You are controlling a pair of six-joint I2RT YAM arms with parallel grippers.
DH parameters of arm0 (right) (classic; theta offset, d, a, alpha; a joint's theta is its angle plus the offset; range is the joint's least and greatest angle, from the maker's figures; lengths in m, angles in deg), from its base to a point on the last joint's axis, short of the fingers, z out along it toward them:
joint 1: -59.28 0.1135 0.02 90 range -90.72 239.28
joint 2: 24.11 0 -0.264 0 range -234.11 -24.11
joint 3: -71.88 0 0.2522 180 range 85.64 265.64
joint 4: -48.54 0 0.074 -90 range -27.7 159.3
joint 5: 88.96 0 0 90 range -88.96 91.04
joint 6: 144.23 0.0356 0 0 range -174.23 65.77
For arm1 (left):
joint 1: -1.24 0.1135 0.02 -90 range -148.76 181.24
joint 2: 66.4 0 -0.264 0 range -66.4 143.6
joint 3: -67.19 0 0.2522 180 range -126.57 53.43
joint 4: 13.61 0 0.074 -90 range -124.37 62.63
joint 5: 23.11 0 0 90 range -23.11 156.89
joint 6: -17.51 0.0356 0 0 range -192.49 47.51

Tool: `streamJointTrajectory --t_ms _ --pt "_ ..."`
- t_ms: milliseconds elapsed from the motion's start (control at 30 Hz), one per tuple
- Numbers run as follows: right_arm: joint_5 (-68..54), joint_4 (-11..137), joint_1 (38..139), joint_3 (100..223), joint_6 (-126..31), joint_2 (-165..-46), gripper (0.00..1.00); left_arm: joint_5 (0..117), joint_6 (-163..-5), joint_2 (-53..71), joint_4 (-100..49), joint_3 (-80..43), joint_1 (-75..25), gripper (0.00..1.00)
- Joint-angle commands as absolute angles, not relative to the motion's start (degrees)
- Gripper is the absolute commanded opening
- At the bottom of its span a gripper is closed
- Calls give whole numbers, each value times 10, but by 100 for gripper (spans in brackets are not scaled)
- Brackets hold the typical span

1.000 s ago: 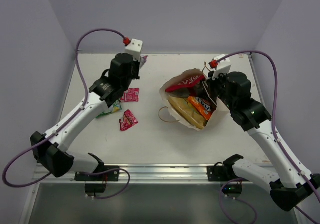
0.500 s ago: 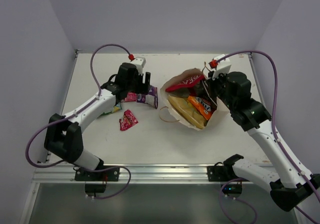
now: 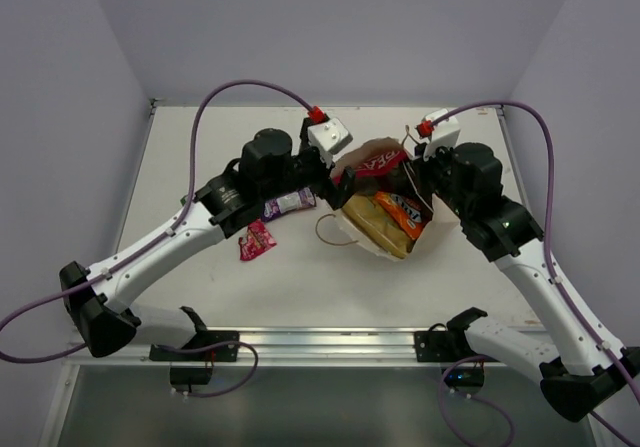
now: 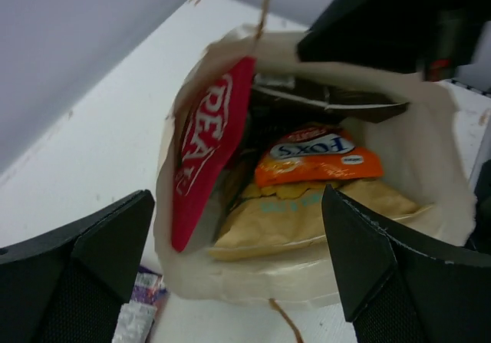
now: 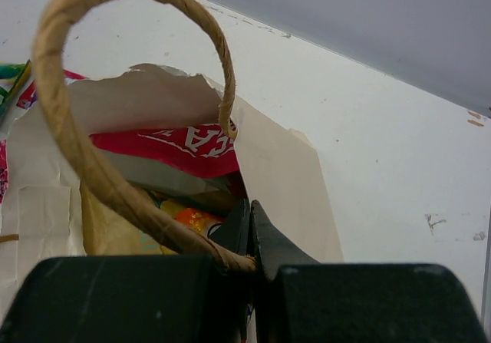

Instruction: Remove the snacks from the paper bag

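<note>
The paper bag [image 3: 352,233] stands upright right of mid table, mouth facing up. Inside show a red packet [image 4: 205,145], an orange packet [image 4: 316,159] and a large tan-yellow chip bag [image 4: 307,222]. My left gripper [image 3: 335,175] hovers open at the mouth, its wide-apart fingers [image 4: 77,274] empty. My right gripper [image 5: 257,235] is shut on the bag's upper rim [image 5: 284,174] at the root of a string handle [image 5: 84,151], holding the mouth up. A purple packet [image 3: 286,204] and a pink packet [image 3: 257,239] lie on the table left of the bag.
The bag's other handle loop [image 3: 328,229] sticks out from the rim, above the table. White walls close in the table at the back and both sides. The left arm's purple cable [image 3: 250,87] arches over the back left.
My left gripper has opened and let go of the purple packet, which now lies on the table. The left arm swung right to the bag's mouth. The right arm has not moved.
</note>
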State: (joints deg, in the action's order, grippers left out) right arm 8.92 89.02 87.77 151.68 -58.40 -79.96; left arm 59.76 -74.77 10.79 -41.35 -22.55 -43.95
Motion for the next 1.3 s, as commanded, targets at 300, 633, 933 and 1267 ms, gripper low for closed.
streamJointTrajectory --t_ms 300,633,933,1267 --pt "61 928 881 1574 -592 -797 0 537 -435 176 -361 -228 -565 93" --pt "29 932 887 1579 -598 -792 0 530 -356 258 -329 -231 -575 87" --pt "27 931 890 1578 -598 -793 0 534 -323 328 -326 -239 -575 83" --pt "25 927 893 1575 -593 -785 0 541 -306 387 -318 -260 -575 56"
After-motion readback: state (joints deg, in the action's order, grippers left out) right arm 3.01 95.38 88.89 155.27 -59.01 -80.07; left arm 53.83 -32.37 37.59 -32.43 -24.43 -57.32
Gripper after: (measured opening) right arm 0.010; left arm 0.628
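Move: The orange Fox's packet lies deep in the open bag, about 14 cm to the left gripper's right, 2 cm back and 17 cm below. The gold packet is closer, some 8 cm right, 5 cm back and 16 cm down; the red packet stands 8 cm right, 6 cm ahead and 9 cm lower. From the right gripper, the orange packet is roughly 2 cm back, 2 cm left and 17 cm below. Bring the left gripper briefly back and up, then sink it through the bag's mouth towards the orange packet, ending about 16 cm lower and 13 cm farther right. Turn it some 35 degrees clockwise, rolling its left side up and dipping the fingers; start closing them around the packet. With the right gripper keep hold of the bag's rim and handle, easing back and left. ##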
